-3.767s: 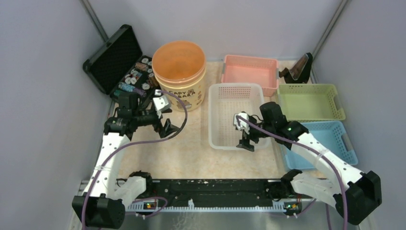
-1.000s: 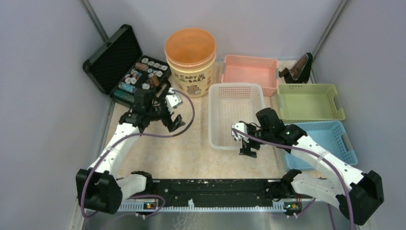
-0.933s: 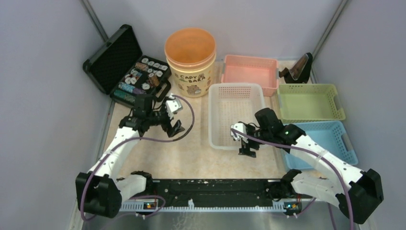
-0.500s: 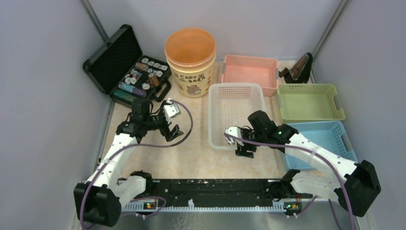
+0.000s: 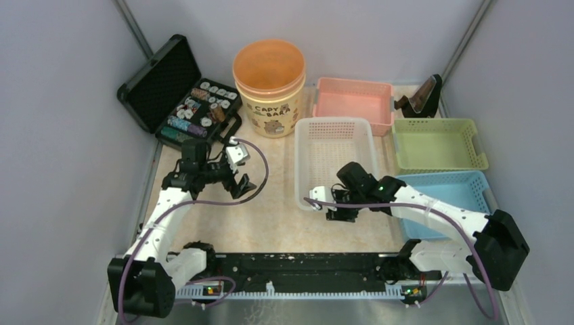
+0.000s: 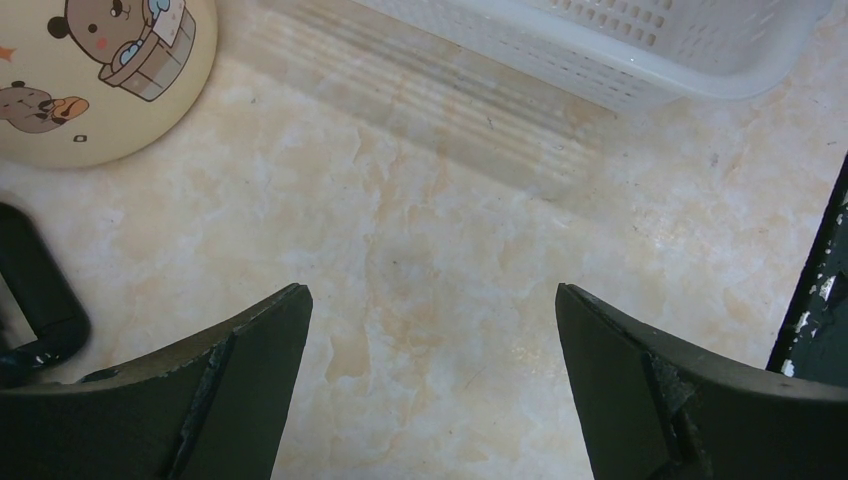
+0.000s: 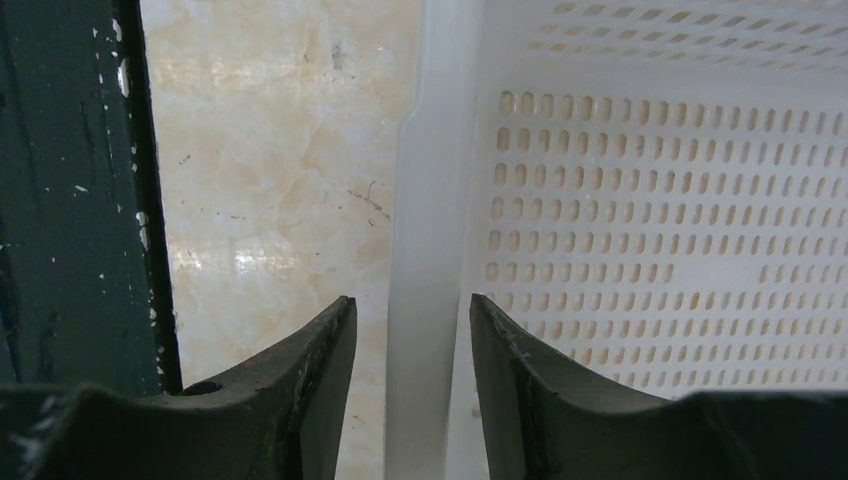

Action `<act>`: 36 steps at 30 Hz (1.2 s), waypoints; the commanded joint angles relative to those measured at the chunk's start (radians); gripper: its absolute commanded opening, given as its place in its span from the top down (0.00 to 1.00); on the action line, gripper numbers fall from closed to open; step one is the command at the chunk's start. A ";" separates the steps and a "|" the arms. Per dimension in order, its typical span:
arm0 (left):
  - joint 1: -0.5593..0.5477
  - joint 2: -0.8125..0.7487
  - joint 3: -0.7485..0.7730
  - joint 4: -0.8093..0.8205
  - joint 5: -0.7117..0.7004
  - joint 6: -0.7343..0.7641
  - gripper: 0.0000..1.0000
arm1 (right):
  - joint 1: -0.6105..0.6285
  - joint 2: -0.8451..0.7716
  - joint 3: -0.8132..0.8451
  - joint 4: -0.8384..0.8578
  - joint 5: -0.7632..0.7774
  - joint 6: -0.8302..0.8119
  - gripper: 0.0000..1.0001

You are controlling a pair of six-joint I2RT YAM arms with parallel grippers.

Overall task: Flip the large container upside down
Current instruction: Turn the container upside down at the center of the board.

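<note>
The large white perforated basket (image 5: 302, 162) stands upright at the table's middle. My right gripper (image 5: 329, 208) is at the middle of its near rim. In the right wrist view the gripper (image 7: 412, 310) is open and its fingers straddle the basket's rim (image 7: 430, 200), one outside and one inside, with small gaps on both sides. My left gripper (image 5: 238, 185) is open and empty over bare table left of the basket. In the left wrist view it (image 6: 430, 300) faces the basket's side (image 6: 600, 50).
An orange-and-cream bucket (image 5: 269, 81) stands upright at the back, also in the left wrist view (image 6: 90, 80). An open black case of chips (image 5: 183, 101) is back left. Pink (image 5: 352, 101), green (image 5: 436, 143) and blue (image 5: 460, 196) baskets sit right. A black rail (image 5: 298, 264) runs along the near edge.
The bucket now stands farther back than 3.8 s ago. My left gripper has drawn back from it toward the near left. My right gripper has come down over the basket's near rim.
</note>
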 commanded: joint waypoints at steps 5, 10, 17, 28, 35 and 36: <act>0.042 0.010 -0.006 0.019 0.074 0.005 0.01 | 0.054 0.006 0.110 -0.067 0.053 0.010 0.60; 0.058 0.014 -0.007 0.016 0.088 0.011 0.01 | 0.074 0.015 0.154 -0.119 0.047 0.008 0.76; 0.071 0.016 -0.008 0.010 0.100 0.020 0.01 | 0.102 0.061 0.166 -0.153 0.068 0.008 0.92; 0.078 0.015 -0.012 -0.001 0.118 0.042 0.01 | 0.124 0.058 0.329 -0.303 -0.013 0.050 1.00; 0.082 -0.038 -0.024 0.034 0.122 0.031 0.01 | 0.125 0.050 0.455 -0.430 -0.141 0.066 1.00; 0.082 -0.050 -0.023 0.045 0.118 0.024 0.01 | 0.125 0.048 0.471 -0.444 -0.158 0.065 1.00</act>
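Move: The white container's near rim already runs between my right hand's open fingers; the container's middle lies about 14 cm straight ahead and some 4 cm lower. From this hand the pink basket is about 33 cm ahead and 6 cm right, the capybara bucket about 29 cm ahead and 19 cm left, the blue tray 3 cm ahead and 35 cm right. From my left hand the container's middle is roughly 8 cm ahead, 27 cm right and 12 cm below. I close my right fingers on the near rim of the white container, one finger inside and one outside, already easing up a couple of centimetres as they shut. With the rim pinched I pause, then pull it faster upwards, about 8 cm in all, drawing some 3 cm back towards myself and nearly as much left, the wrist barely turning. ##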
